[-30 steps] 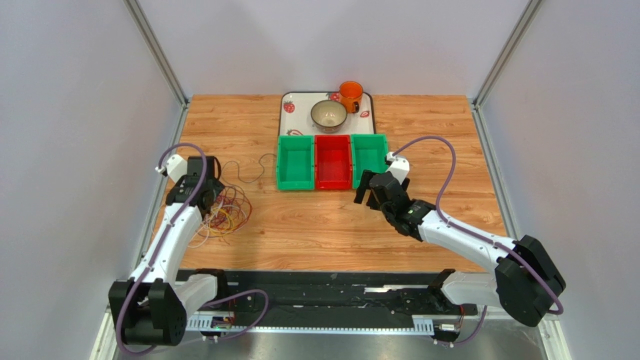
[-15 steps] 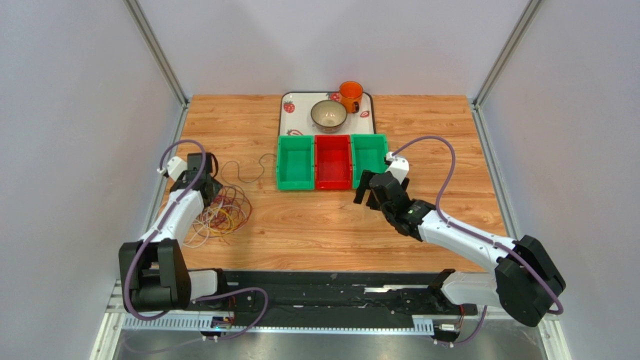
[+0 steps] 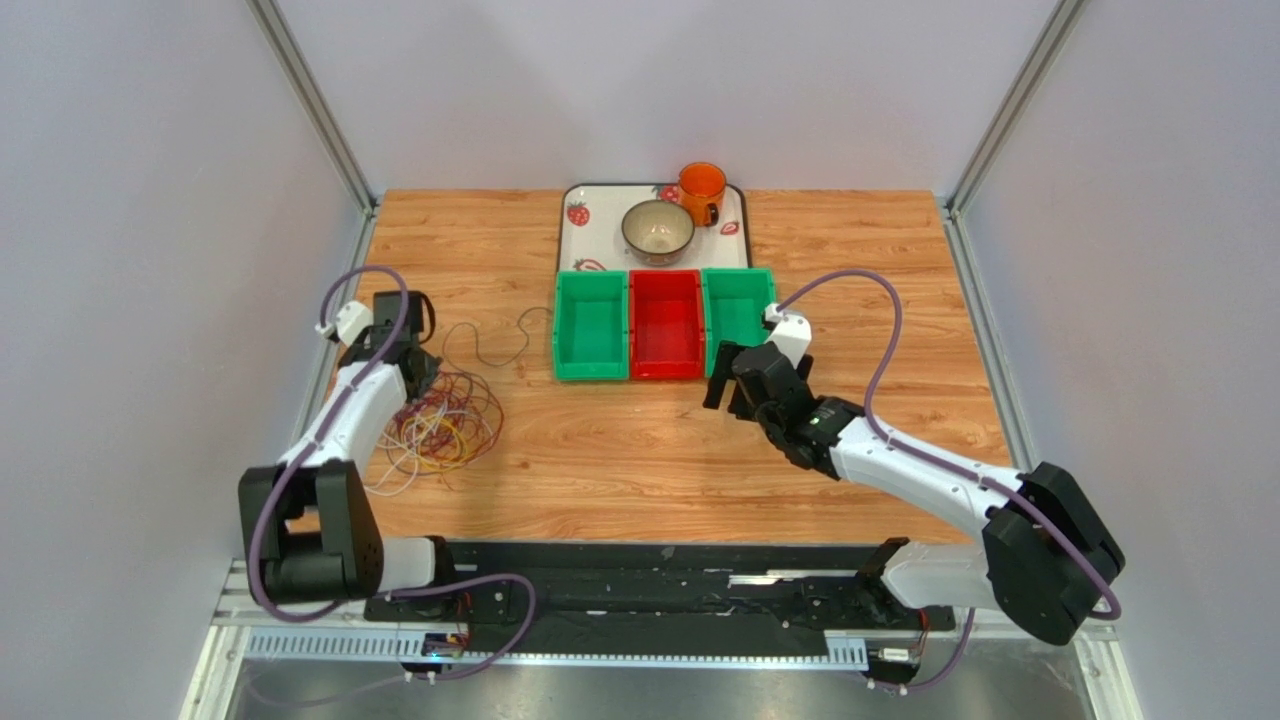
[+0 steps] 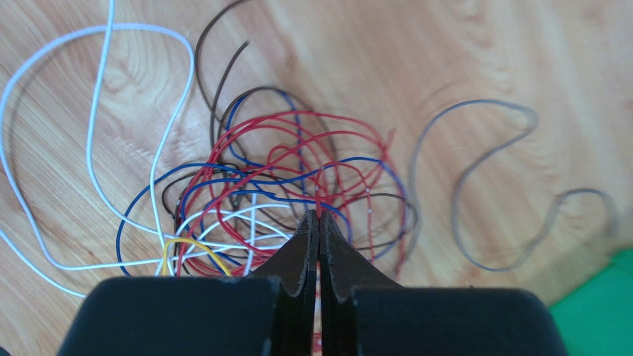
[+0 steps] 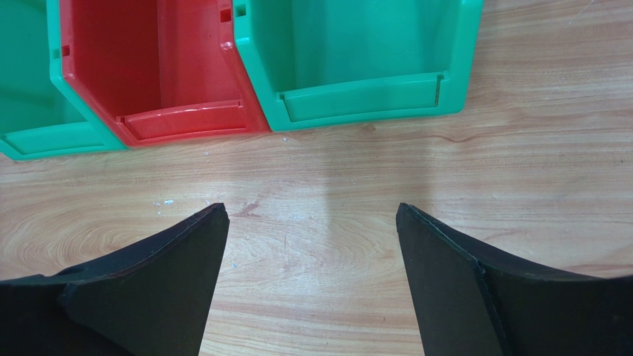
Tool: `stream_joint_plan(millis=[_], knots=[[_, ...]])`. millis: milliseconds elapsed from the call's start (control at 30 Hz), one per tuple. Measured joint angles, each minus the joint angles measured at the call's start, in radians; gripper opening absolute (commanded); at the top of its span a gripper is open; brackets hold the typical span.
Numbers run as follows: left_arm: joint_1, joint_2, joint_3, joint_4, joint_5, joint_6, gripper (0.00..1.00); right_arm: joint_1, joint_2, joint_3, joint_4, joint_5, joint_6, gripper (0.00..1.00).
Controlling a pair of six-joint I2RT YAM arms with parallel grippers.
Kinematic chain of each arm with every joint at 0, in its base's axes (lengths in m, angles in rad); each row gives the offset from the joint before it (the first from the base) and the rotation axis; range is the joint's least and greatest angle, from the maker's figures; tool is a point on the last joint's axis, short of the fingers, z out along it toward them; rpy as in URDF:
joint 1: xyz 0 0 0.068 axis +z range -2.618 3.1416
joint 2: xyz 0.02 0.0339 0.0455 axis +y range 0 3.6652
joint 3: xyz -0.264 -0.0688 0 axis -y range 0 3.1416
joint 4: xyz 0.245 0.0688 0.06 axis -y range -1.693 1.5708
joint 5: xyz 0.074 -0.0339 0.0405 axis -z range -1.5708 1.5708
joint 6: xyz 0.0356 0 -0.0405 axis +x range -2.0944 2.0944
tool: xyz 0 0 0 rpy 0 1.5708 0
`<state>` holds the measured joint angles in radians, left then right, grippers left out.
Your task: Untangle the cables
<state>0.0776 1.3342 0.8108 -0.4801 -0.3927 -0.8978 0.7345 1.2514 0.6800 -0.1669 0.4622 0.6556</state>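
The cables lie in a tangled heap at the table's left side. In the left wrist view the cables are red, blue, white, yellow and dark loops crossing one another. My left gripper sits over the heap's far edge, shut, with a red cable pinched between its tips. From above, the left gripper points down into the heap. A single dark cable curls apart toward the bins. My right gripper hangs open over bare wood in front of the bins, as the right gripper in the top view.
Three bins stand in a row mid-table: green, red, green. Behind them a tray carries a bowl and an orange cup. White walls close in both sides.
My left gripper has closed on a red cable, and its arm has drawn slightly toward the far left. The right arm has shifted a little to the left, still open.
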Motion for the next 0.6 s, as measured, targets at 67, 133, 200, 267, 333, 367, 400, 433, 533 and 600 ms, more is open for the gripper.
stream_joint_plan(millis=[67,133,200,267,333,367,400,433,533,600], knots=[[-0.013,-0.068,0.040,-0.038,-0.004,0.003,0.00,0.003,0.003,0.003,0.000,0.000,-0.002,0.87],[-0.027,-0.169,0.105,-0.091,-0.012,0.006,0.00,0.004,0.007,0.006,0.000,0.000,-0.002,0.87],[-0.040,-0.272,0.196,-0.138,-0.016,0.016,0.00,0.005,0.008,0.008,0.001,0.000,-0.005,0.87],[-0.045,-0.351,0.277,-0.158,-0.015,0.043,0.00,0.006,0.008,0.008,0.001,0.000,-0.007,0.87],[-0.045,-0.392,0.337,-0.180,-0.008,0.076,0.00,0.009,0.005,0.007,0.004,0.000,-0.010,0.87],[-0.045,-0.412,0.379,-0.205,0.002,0.104,0.00,0.010,0.003,0.007,0.007,0.000,-0.010,0.87],[-0.045,-0.419,0.399,-0.214,0.015,0.121,0.00,0.011,0.001,0.006,0.010,-0.001,-0.012,0.87],[-0.045,-0.425,0.421,-0.225,0.040,0.144,0.00,0.011,-0.005,0.002,0.017,-0.004,-0.018,0.87],[-0.046,-0.433,0.470,-0.257,0.129,0.198,0.00,0.011,-0.033,-0.031,0.073,-0.055,-0.046,0.87],[-0.048,-0.435,0.499,-0.271,0.193,0.231,0.00,0.011,-0.055,-0.055,0.120,-0.142,-0.079,0.87]])
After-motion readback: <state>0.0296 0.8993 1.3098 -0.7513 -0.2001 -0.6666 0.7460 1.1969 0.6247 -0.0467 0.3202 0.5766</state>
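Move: My left fingers are already shut on a strand of red cable, at the forward-left side of the cable tangle, whose middle lies about 3 cm back, 3 cm to the right and 2 cm below. The loose grey cable wanders some 11 cm right and 7 cm ahead; the nearer green bin stands about 22 cm right and 8 cm ahead. From my right hand the tangle is roughly 34 cm left, 3 cm back and 5 cm down. I whip my left hand almost straight up, about 28 cm, away from the tangle, fast at first and then easing, keeping the red cable pinched. On the way my wrist tips the fingers up some 35 degrees and, late on, turns clockwise. Near the end my open right hand begins to drift left towards the tangle, turning a little counter-clockwise. ##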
